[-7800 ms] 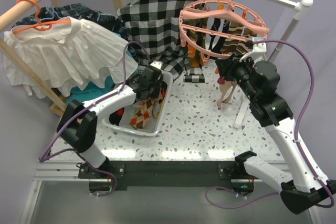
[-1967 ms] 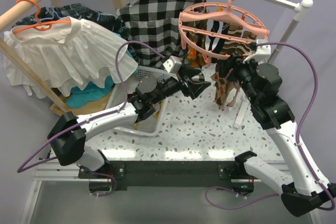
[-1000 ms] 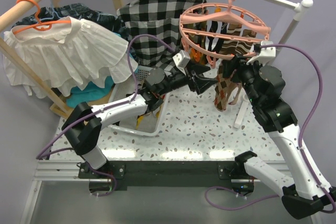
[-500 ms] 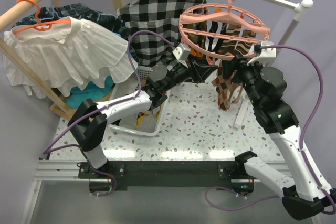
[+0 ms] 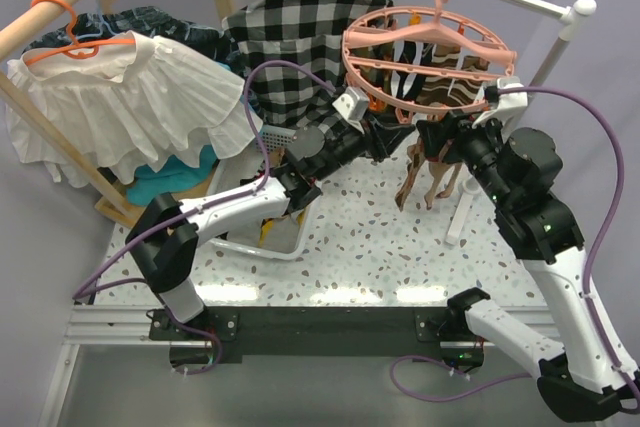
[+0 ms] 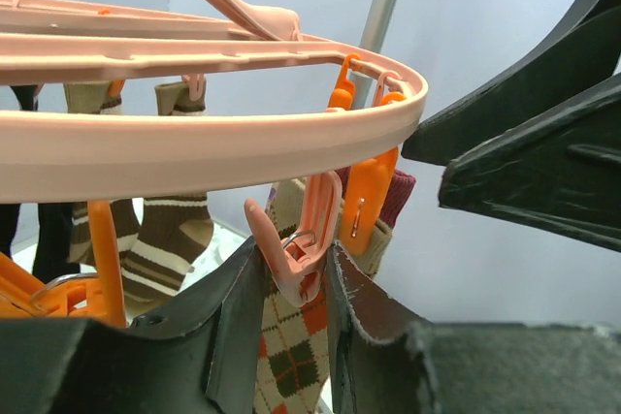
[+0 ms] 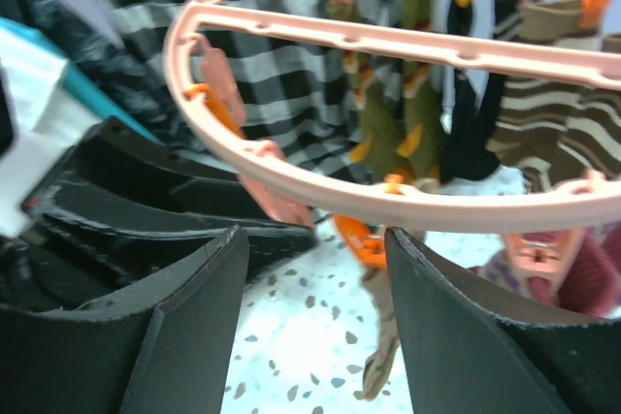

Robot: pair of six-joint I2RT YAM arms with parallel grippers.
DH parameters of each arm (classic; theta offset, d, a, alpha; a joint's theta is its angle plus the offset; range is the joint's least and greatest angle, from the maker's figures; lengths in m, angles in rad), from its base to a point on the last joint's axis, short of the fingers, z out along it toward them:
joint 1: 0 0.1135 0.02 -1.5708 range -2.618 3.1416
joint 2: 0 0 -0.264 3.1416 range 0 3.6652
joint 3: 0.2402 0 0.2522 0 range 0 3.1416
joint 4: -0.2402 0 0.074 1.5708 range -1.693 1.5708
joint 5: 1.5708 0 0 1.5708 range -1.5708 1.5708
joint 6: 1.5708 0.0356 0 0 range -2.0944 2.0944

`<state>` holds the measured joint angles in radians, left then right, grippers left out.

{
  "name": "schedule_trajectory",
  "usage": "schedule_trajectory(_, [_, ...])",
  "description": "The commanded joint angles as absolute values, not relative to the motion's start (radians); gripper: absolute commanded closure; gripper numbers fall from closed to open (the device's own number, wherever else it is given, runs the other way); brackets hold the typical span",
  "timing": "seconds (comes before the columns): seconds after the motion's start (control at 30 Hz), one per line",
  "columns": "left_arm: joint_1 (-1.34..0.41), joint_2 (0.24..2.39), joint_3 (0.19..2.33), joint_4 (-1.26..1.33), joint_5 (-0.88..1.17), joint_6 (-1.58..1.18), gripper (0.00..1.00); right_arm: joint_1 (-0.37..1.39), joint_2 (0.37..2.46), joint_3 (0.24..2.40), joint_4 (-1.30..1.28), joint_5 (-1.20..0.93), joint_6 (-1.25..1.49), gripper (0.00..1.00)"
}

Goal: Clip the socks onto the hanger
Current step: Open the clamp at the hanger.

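The salmon-pink hanger [image 5: 430, 47] hangs from the rail with several socks clipped under it. My left gripper [image 6: 296, 264] is shut on a pink clip peg [image 6: 309, 230] below the ring's rim [image 6: 194, 147], one finger on each side. Behind that peg hangs an argyle sock [image 6: 291, 361], its cream cuff under an orange peg [image 6: 369, 203]. My right gripper [image 7: 315, 269] stands open just under the rim [image 7: 388, 196], with nothing between its fingers. The same argyle sock [image 5: 418, 179] dangles between both grippers. Striped brown socks [image 7: 572, 133] and olive socks [image 7: 388, 123] hang further round.
A black-and-white checked shirt [image 5: 290, 47] hangs behind the hanger. A white mesh basket [image 5: 290, 239] with more socks sits under the left arm. A white garment on an orange coat hanger [image 5: 70, 32] fills the left. A white rail post [image 5: 465, 212] stands right of the sock.
The left gripper rose to the ring's rim and closed onto the pink peg. The argyle sock swung slightly left. The right gripper opened, shifting a little.
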<state>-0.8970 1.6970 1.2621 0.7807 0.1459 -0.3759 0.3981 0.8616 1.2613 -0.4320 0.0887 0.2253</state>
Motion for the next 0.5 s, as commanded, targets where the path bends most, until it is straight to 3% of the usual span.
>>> schedule_trajectory(0.0, [-0.952,1.626,1.289,0.726,0.015,-0.255,0.85,0.396,0.862,1.333,-0.453,-0.061,0.209,0.39])
schedule_trajectory(0.27, [-1.02,1.612,1.322,0.655,-0.115,-0.123,0.86,0.396,0.91,1.353,-0.448,-0.086,0.239,0.54])
schedule_trajectory(0.47, [-1.06,1.612,1.339,0.638,-0.166,-0.046,0.86,0.396,0.931,1.347,-0.442,-0.051,0.278,0.59])
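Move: The pink clamp, hanging under the hanger ring's near rim, is already between the left fingers, about 1 cm above the left hand point. From the right hand the pink clamp lies some 3 cm left, 2 cm ahead and 1 cm up; the orange clamp with the argyle sock is roughly 4 cm ahead, 1 cm right and 1 cm lower. The ring's middle stands about 13 cm ahead of the left hand, 5 cm right and 4 cm higher. Leftward, about 3 cm, the right hand goes in towards the pink clamp, first rising and easing back a little, then sinking and coming forward again as it swings some 10 degrees counter-clockwise; its wide-open fingers close partway around the clamp. The left hand keeps its pinch, draws the clamp back nearly 2 cm and turns counter-clockwise, also rolling its left side up. ##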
